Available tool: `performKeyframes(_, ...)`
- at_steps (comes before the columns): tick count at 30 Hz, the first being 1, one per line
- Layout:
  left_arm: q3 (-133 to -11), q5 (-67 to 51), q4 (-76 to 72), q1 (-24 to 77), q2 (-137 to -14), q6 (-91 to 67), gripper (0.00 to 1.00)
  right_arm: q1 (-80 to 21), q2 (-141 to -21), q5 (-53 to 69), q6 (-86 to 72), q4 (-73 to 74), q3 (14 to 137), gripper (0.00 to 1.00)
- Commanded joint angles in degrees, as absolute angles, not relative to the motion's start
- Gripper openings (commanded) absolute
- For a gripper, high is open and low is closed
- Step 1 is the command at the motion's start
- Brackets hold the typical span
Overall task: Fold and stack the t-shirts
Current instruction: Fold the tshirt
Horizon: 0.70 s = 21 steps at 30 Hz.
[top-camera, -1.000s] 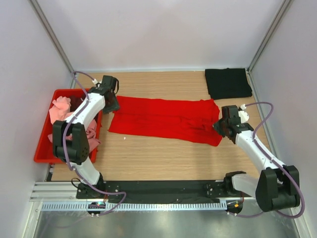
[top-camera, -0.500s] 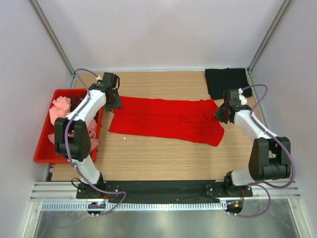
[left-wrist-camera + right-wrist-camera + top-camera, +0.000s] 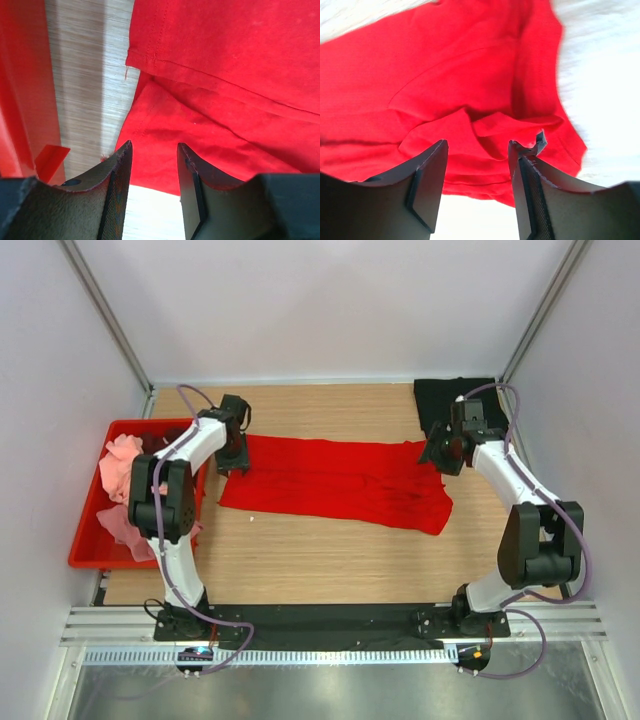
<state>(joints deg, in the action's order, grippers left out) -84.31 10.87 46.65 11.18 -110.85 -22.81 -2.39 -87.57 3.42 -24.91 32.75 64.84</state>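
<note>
A bright red t-shirt (image 3: 335,480) lies folded into a long band across the middle of the table. My left gripper (image 3: 237,458) hovers open over its left end, where a sleeve fold (image 3: 165,130) shows beyond the empty jaws (image 3: 154,145). My right gripper (image 3: 437,452) hangs open over the band's far right corner, its jaws (image 3: 477,145) empty above rumpled red cloth (image 3: 485,100). A black t-shirt (image 3: 432,405) lies folded at the back right. Pink t-shirts (image 3: 120,465) are heaped in the crate.
A rigid red plastic crate (image 3: 85,560) stands at the left table edge, its wall (image 3: 20,100) close beside my left gripper. Grey walls enclose the table on three sides. Bare wood (image 3: 320,560) lies in front of the red t-shirt.
My right gripper has moved from the red t-shirt's right edge toward the back and opened, leaving the cloth lying. The left gripper has shifted slightly right.
</note>
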Motion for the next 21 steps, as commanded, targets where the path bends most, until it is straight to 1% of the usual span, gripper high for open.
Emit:
performKeyframes(1,-87.0,12.2,47.4,11.3,-112.0,-21.4,0.43,-2.2,-91.7,9.7,-18.9,34.8,69.7,0.59)
performKeyframes(3,-87.4,12.1,47.3,11.3,-113.0,-21.5,0.42,-2.3,-94.1,10.5,-19.2,35.9,70.1,0.59)
performKeyframes(9,-88.5,13.5,47.5,11.4,-114.2,-21.5,0.42,-3.3,-93.6,10.4,-22.8,33.6,65.8,0.55)
performKeyframes(15,-88.9,13.8,47.5,11.5,-115.3,-21.6,0.39,-5.1,-93.9,11.2,-20.2,29.6,62.9,0.56)
performKeyframes(21,-89.0,13.6,47.4,11.6,-115.7,-22.0,0.39,-6.2,-96.7,11.0,-19.2,28.6,63.7,0.56)
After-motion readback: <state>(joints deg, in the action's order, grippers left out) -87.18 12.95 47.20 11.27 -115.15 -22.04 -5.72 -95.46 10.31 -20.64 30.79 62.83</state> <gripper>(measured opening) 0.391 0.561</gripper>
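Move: Under the open right hand's near-left side, the t-shirt's rumpled sleeve flap lies about 4 cm to the left, 2 cm back and some 10 cm below; the shirt's near right corner is roughly 10 cm back and 1 cm right, and the black cloth about 17 cm ahead and 6 cm right. For the left hand, the upper layer's left corner sits about 3 cm ahead, 1 cm left and 4 cm below. The red bin's middle is some 19 cm to the left of this hand and 2 cm back. Sinking about 5 cm and shifting some 4 cm left towards the rumpled sleeve flap, the right hand first noses forward slightly, then draws back a little past its starting place; it turns some 10 degrees counter-clockwise and tips steeper, fingers staying open. The left hand, still partly open, eases down and slightly forward towards the upper layer's left corner. ##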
